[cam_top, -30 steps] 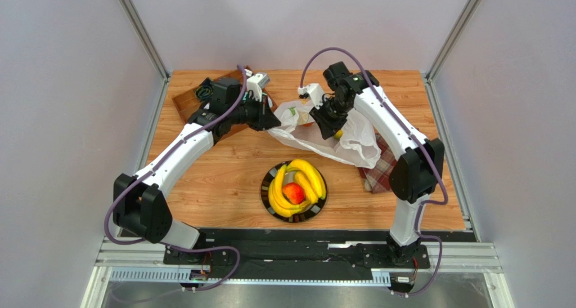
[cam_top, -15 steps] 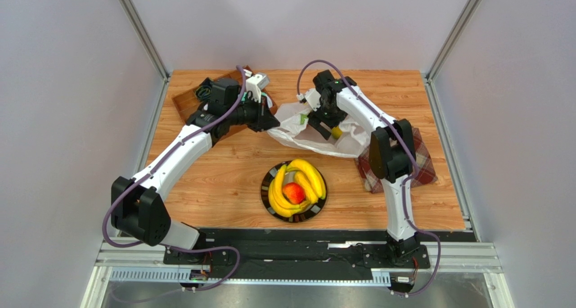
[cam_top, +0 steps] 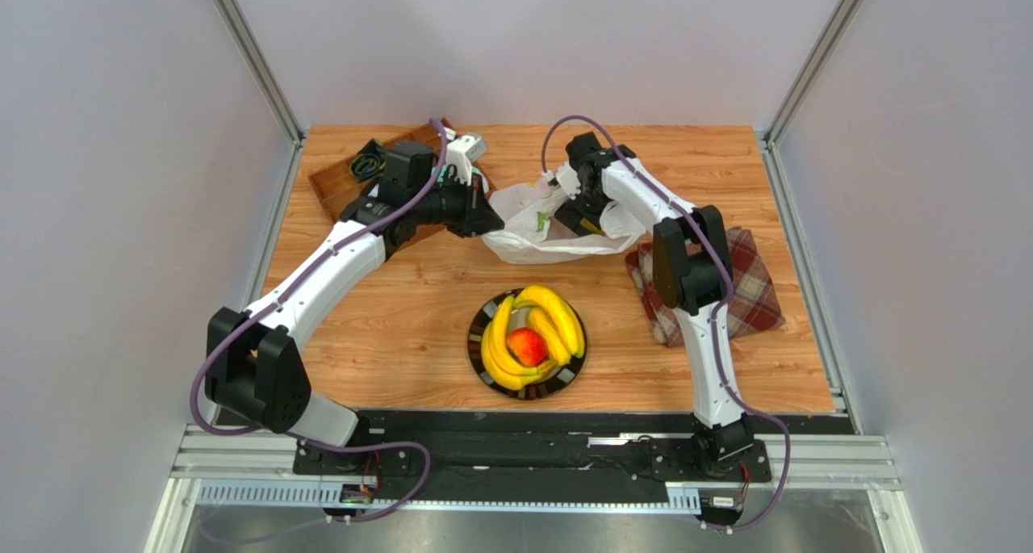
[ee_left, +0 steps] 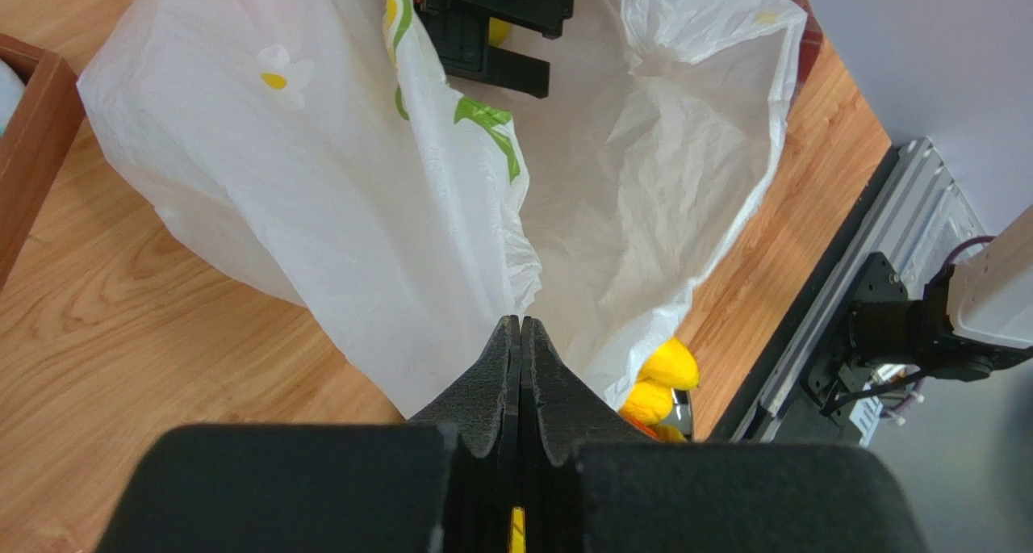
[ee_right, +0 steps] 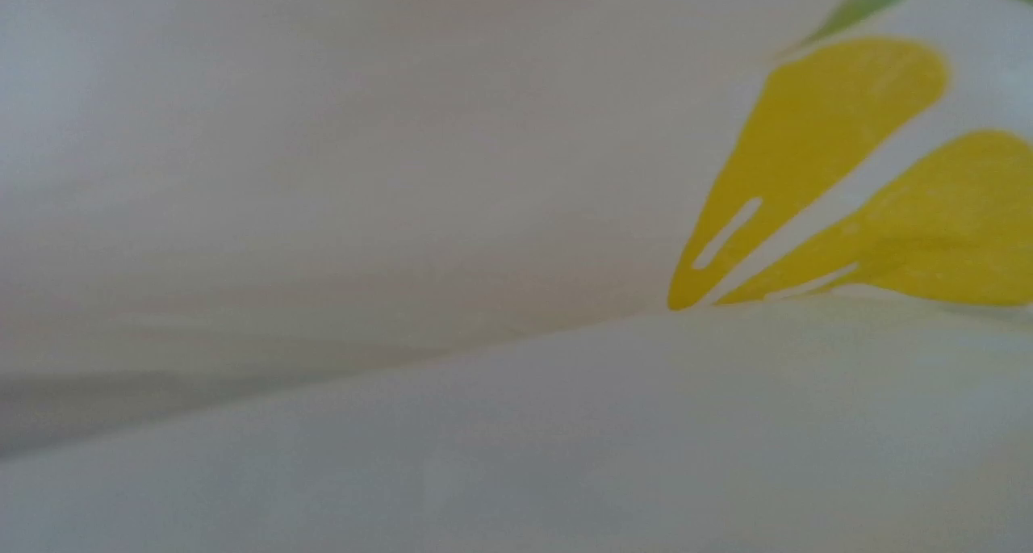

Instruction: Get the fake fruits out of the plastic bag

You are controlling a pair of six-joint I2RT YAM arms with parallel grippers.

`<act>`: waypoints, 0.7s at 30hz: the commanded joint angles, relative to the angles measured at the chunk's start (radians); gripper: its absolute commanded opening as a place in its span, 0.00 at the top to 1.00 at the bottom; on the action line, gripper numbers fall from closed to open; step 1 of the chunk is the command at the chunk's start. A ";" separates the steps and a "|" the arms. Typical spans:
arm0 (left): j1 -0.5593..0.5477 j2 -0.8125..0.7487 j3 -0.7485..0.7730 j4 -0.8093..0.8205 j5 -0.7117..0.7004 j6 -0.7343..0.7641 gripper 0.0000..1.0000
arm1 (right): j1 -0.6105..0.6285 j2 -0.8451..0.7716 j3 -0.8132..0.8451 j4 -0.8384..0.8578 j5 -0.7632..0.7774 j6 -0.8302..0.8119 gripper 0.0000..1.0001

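The white plastic bag (cam_top: pixel 524 236) lies crumpled on the table behind the plate, its mouth held up. My left gripper (cam_top: pixel 488 223) is shut on the bag's rim (ee_left: pixel 515 289). My right gripper (cam_top: pixel 570 218) reaches inside the bag; in the left wrist view its dark fingers (ee_left: pixel 519 76) stand apart, open, around a bit of yellow fruit (ee_left: pixel 497 29). The right wrist view shows only bag plastic (ee_right: pixel 364 432) and a yellow print (ee_right: pixel 825 178). Yellow bananas (cam_top: pixel 552 317) and a red fruit (cam_top: pixel 525 345) lie on the dark plate (cam_top: pixel 475 350).
A red plaid cloth (cam_top: pixel 740 289) lies right of the bag, partly under the right arm. A wooden tray (cam_top: pixel 343 180) sits at the back left, under the left arm. Metal rails (ee_left: pixel 837 299) run along the near table edge.
My right arm has moved down deeper into the bag, and its gripper has opened. The bag has bunched leftward off the plaid cloth. The left gripper keeps its hold.
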 commanded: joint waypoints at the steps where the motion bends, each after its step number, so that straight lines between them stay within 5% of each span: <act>1: -0.004 0.018 0.026 0.024 0.027 -0.008 1.00 | -0.008 -0.048 -0.017 0.188 -0.049 -0.006 0.11; 7: -0.008 0.044 0.055 0.023 0.030 -0.003 1.00 | -0.012 -0.204 -0.121 0.230 -0.142 -0.022 0.43; 13: -0.008 0.085 0.112 0.030 0.030 -0.002 1.00 | -0.012 -0.469 -0.267 0.222 -0.308 -0.014 0.46; 21: -0.008 0.115 0.169 0.027 0.025 -0.008 1.00 | -0.002 -0.674 -0.359 0.000 -0.561 -0.040 0.46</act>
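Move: The right hand is down in the bag with its fingers open around the last yellow-green fruit, whose middle is about 1 cm ahead, 1 cm left and level. The plate of fruit is roughly 23 cm back and 12 cm left; the checkered cloth lies some 12 cm back and 22 cm right. From the left hand, which holds up the bag's rim, the fruit is about 11 cm ahead, 19 cm right and 20 cm below. The right fingers close on the yellow-green fruit and pinch it from both sides during a 2 cm nudge forward and left, then carry it up about 17 cm out of the bag while drawing back some 8 cm and farther left, the wrist rolling some 30 degrees so the fingertips swing left. The left hand keeps the rim pinched, dipping slightly, then easing about 2.5 cm forward. ##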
